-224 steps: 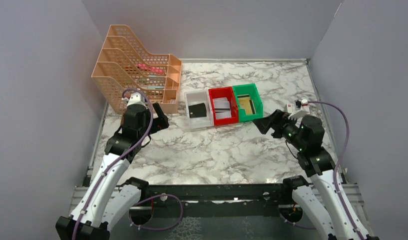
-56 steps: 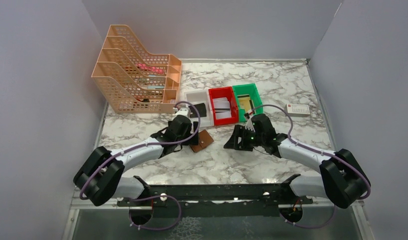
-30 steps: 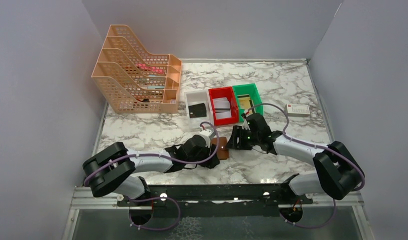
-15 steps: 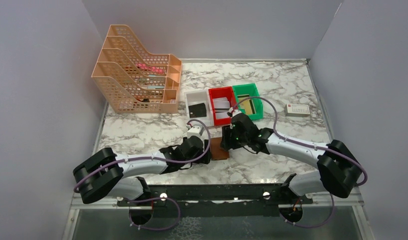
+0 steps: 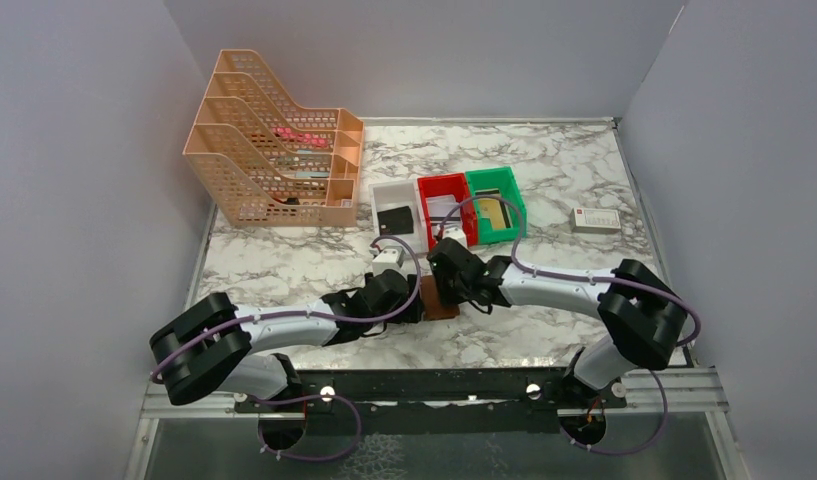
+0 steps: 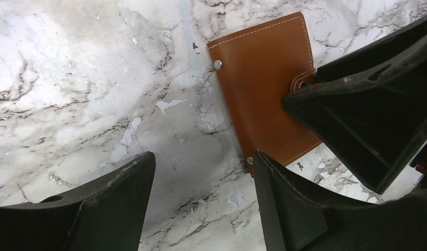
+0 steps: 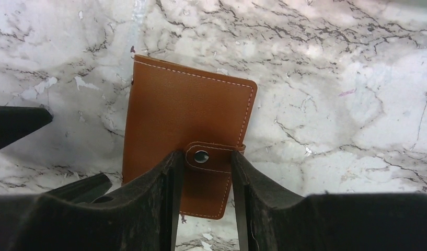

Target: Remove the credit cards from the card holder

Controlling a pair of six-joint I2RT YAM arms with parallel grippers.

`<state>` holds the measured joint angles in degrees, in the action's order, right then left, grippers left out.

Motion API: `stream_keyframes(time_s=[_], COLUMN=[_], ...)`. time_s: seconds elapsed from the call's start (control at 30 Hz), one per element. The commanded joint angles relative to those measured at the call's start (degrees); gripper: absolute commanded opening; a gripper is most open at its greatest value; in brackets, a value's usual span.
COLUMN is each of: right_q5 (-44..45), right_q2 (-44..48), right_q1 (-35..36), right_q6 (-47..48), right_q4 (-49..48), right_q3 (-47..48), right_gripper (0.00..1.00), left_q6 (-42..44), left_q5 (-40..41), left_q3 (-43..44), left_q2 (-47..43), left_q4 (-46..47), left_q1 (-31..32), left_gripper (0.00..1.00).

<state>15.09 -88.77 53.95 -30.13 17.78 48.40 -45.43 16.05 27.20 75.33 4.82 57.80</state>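
The brown card holder [image 5: 443, 300] lies closed and flat on the marble table. In the left wrist view it [image 6: 263, 89] sits just beyond my right fingertip. My left gripper [image 6: 203, 157] is open and empty, over bare marble at the holder's left edge [image 5: 416, 300]. My right gripper [image 7: 206, 155] is open; its jaws stand either side of the snapped closing tab [image 7: 211, 157], low over the holder [image 7: 185, 115]. In the top view it [image 5: 452, 290] covers the holder's right part. Credit cards lie in the bins: black [image 5: 394, 219], white [image 5: 444, 212], gold [image 5: 494, 210]. Any cards inside the holder are hidden.
The white bin [image 5: 380, 190], red bin [image 5: 425, 215] and green bin [image 5: 517, 205] stand in a row behind the grippers. An orange mesh file rack [image 5: 274, 140] is at the back left. A small white box [image 5: 595, 220] lies at the right.
My left gripper slid the holder toward the table's middle, then opened beside it. My right gripper moved left and came down over the holder's tab.
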Motion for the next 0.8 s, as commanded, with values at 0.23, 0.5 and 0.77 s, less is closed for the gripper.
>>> stream_keyframes(time_s=[0.23,0.5,0.77], right_q5=[4.3,1.9,-5.7], right_q2=[-3.5,-0.9,6.6], right_q1=[0.3,0.4,0.2], right_q6=[-1.7,-3.5,-4.5], right_q4=[0.0,-3.4,-10.6], right_q3=[-1.1,-4.1,-9.0], right_gripper=[0.10,0.01,0.01], left_q6=[0.9,2.6,2.6], left_q5=[-1.3,-1.2,-0.4], left_q3=[2.5,7.3,8.3], left_q2=[2.0,5.5,9.2], left_q4=[-0.2,-0.2,-0.6], left_q1=[-0.3,-0.3,-0.3], left_gripper=[0.72,0.73,0.75])
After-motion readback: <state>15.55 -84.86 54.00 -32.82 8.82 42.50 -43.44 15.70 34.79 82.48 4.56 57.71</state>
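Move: The card holder lies flat almost under the right hand: its middle is about 1 cm ahead, 1 cm left and 1 cm down, with the closing flap between the open fingertips. The red box stands some 18 cm ahead of that hand, the green box 20 cm ahead and 10 cm right. From the left hand, the holder is 2 cm ahead, 6 cm right and 2 cm down, and the white box 18 cm ahead and 2 cm left. Forward about 1 cm goes the right hand as its fingers close from half open and pinch the card holder's flap by the snap; still gripping, it eases back nearly 1 cm and slightly up, tilting a little. The left hand, fingers kept wide, starts later and moves about 3 cm right and forward, rising slightly, bringing its nearer fingertip over the holder's left part. ##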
